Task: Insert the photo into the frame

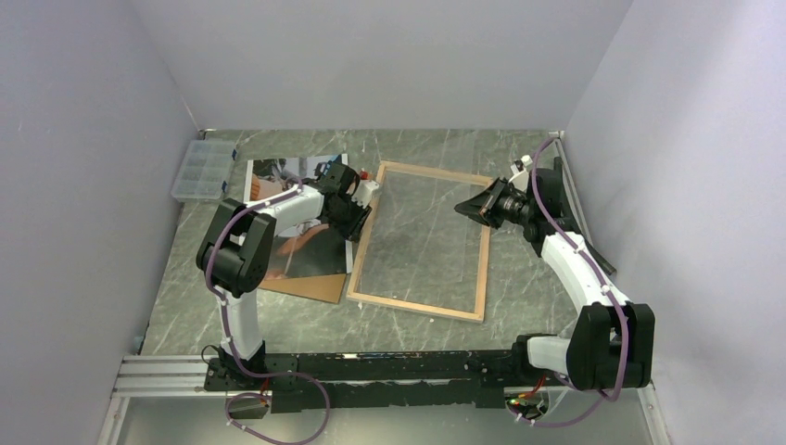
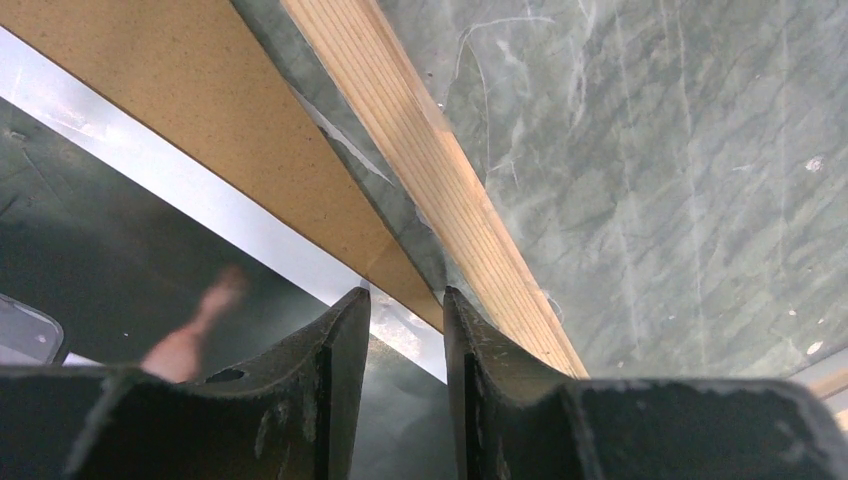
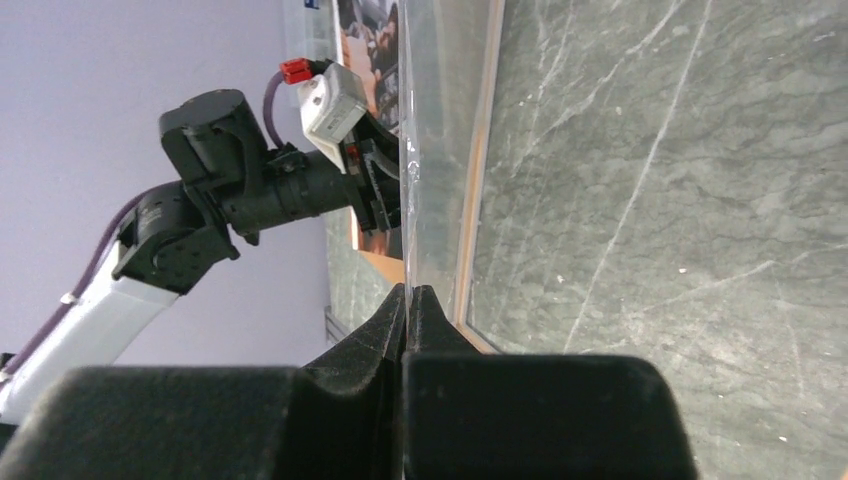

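The frame [image 1: 417, 308] lies flat mid-table, light-wood rim up. My right gripper [image 1: 466, 209] is shut on the edge of the clear pane [image 3: 425, 150], holding that edge up above the frame's wood rim [image 3: 480, 180]. The photo [image 1: 310, 250] lies left of the frame on the brown backing panel [image 1: 315, 289], partly hidden by my left arm. My left gripper [image 1: 357, 209] is open, fingers apart [image 2: 405, 300], low over the photo's white strip [image 2: 200, 195] near its corner, beside the frame's left rim [image 2: 440, 180]. It holds nothing.
A clear plastic compartment box [image 1: 202, 170] sits at the back left by the wall. Grey walls close in the left, back and right. A metal rail [image 1: 167, 375] runs along the near edge. The left arm [image 3: 250, 190] shows beyond the pane.
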You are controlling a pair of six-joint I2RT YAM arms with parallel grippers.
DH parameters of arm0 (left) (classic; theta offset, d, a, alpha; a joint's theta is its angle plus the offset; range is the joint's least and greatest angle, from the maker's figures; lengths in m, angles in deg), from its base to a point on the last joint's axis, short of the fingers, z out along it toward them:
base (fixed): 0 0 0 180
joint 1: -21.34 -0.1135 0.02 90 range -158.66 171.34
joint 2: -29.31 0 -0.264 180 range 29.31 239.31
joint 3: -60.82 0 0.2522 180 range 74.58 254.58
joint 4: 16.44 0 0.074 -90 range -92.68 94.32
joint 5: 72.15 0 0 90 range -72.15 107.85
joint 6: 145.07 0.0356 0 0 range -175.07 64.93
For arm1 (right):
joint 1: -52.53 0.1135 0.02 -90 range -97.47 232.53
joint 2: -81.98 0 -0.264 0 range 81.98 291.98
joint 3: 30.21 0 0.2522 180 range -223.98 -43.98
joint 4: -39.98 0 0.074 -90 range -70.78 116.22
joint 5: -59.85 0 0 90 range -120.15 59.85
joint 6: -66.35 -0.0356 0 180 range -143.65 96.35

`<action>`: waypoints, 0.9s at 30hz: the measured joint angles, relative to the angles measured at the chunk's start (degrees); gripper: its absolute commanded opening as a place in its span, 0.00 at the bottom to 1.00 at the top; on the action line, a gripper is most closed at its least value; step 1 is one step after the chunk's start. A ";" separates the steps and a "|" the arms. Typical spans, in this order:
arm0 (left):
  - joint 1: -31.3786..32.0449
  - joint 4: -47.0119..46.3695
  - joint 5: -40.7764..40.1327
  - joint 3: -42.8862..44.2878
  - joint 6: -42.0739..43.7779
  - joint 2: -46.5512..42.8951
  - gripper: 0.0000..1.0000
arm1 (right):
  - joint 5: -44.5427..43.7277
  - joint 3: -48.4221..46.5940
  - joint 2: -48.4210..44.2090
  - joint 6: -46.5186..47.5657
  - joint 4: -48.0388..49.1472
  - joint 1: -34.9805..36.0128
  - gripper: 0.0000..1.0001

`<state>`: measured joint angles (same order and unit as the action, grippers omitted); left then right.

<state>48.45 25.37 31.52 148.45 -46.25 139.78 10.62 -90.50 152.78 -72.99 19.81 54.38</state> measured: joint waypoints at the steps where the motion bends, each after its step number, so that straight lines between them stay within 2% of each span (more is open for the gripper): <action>1: 0.02 -0.02 0.00 0.00 0.00 0.00 0.38 | -0.17 0.02 0.00 0.48 -0.24 0.00 0.00; 12: -0.04 -0.04 -0.02 0.00 0.04 -0.02 0.37 | -7.85 0.00 0.63 9.88 -8.04 -0.15 0.00; 23: -0.04 -0.11 0.00 0.00 0.07 -0.02 0.36 | -12.11 1.99 2.05 13.42 -8.57 -0.15 0.00; 27: -0.04 -0.11 -0.02 0.00 0.09 -0.02 0.35 | -13.94 3.04 3.17 13.88 -8.50 -0.17 0.13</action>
<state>48.41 25.26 31.50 148.45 -46.16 139.76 -3.32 -87.46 155.95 -59.11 11.30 54.20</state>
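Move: My right hand pinches the raised right edge of the clear sheet; the frame's middle lies about 7 cm left of this hand, level fore and aft, 18 cm below. Its right bar is roughly 6 cm right and 1 cm back, equally low. From my left hand, the frame's middle is some 13 cm right, level fore and aft and barely lower; the photo is about 11 cm left and 5 cm farther out. Keeping the clear sheet pinched, I lower my right hand about 8 cm towards the frame and let it swing some 4 cm right, towards the right bar. As it sinks, the wrist tips its left side down nearly 20 degrees, so the fingers point more steeply down. My left hand holds its place beside the left bar. ##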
